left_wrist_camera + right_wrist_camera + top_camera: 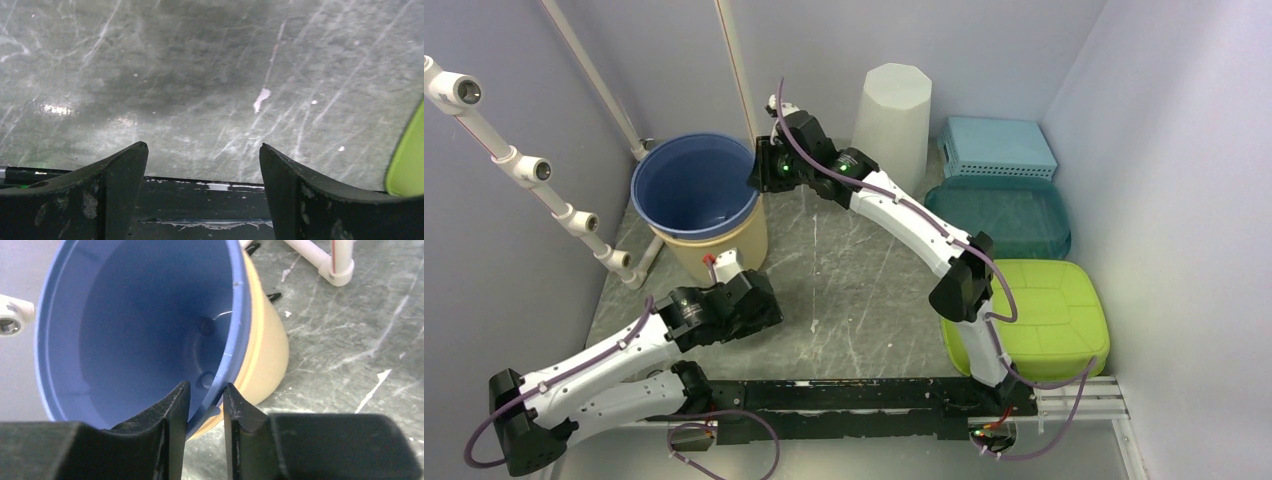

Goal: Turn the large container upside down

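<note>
The large container (694, 185) is a blue bucket standing upright at the back left, nested inside a tan tub (729, 250). In the right wrist view its blue wall (140, 330) fills much of the left half of the frame, with the tan tub (265, 355) beneath it. My right gripper (756, 175) (206, 385) straddles the bucket's right rim, one finger inside and one outside, shut narrowly on that rim. My left gripper (749, 300) (202, 145) hangs low in front of the bucket, open, with only bare table between its fingers.
A tall white tub (892, 115) stands inverted at the back. A light blue basket (997, 147), a teal bin (1004, 215) and a lime green bin (1039, 320) (407, 155) line the right side. White pipes (534, 170) run along the left wall.
</note>
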Tool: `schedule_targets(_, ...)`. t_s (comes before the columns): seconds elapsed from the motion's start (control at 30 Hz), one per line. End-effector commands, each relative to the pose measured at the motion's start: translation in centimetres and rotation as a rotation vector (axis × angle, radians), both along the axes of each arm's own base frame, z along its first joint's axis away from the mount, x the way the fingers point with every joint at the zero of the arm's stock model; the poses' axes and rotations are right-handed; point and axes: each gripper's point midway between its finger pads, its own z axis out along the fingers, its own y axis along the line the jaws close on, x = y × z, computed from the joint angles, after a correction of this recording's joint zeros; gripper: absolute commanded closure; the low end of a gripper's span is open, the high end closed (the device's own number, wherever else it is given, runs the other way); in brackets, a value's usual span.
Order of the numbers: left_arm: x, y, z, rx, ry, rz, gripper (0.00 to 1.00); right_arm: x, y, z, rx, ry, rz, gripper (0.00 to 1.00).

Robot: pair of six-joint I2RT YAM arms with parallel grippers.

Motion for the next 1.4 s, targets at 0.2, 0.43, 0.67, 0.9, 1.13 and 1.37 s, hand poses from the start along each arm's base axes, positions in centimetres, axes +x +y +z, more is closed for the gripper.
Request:
schedule_targets(0.2,2.2,-6.5,10.8,-0.205,-0.206,-0.286,0.16,2.2,-6.0,3.6,-0.048,-0.114,-0.198,1.0)
schedule_targets(0.43,2.2,-8.3,15.0,-0.295,-0.321,-0.415,0.15,2.7,-10.9,3.7,-0.09,-0.12,-0.271,1.0)
schedule_targets(0.67,1.9,-9.8,17.5,-0.385,-0.418,-0.501,0.16,2.1,-17.8,2.7,-0.137,-0.099,-0.336,1.0)
schedule_targets(0.9,3.4,-8.8,19.5,-0.383,-0.511,-0.417,0.16,0.0,-24.5,2.0,-0.188,-0.096,-0.396,1.0)
schedule_targets(1.13,5.3,-5.9,20.5,-0.332,-0.55,-0.213,0.12,-2.3,-27.5,1.5,-0.279,-0.097,-0.379,1.0)
schedule_targets(1.37,7.5,-6.1,20.2,-0.283,-0.509,-0.077,0.09,-4.9,-26.7,1.7,-0.257,-0.085,-0.249,1.0)
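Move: The large blue container, nested in the cream one, has its middle about 12 cm left of the right hand, roughly level with it in depth and some 13 cm lower; its right rim already stands between the half-open fingers. The upturned white container is about 20 cm ahead and 26 cm right of that hand, the teal basin about 52 cm right and 6 cm ahead. From the left hand, the blue container lies roughly 16 cm ahead, 12 cm left and slightly higher. The blue container's right rim is pinched as the right fingers finish closing, then hauled about 27 cm to the right at nearly constant height, first edging forward and then drawing back, the hand turning some 20 degrees clockwise. Meanwhile the left hand, still wide open, rises about 19 cm, swings right and then forward, its fingers tipping up, and comes close to the container's near-left rim. ##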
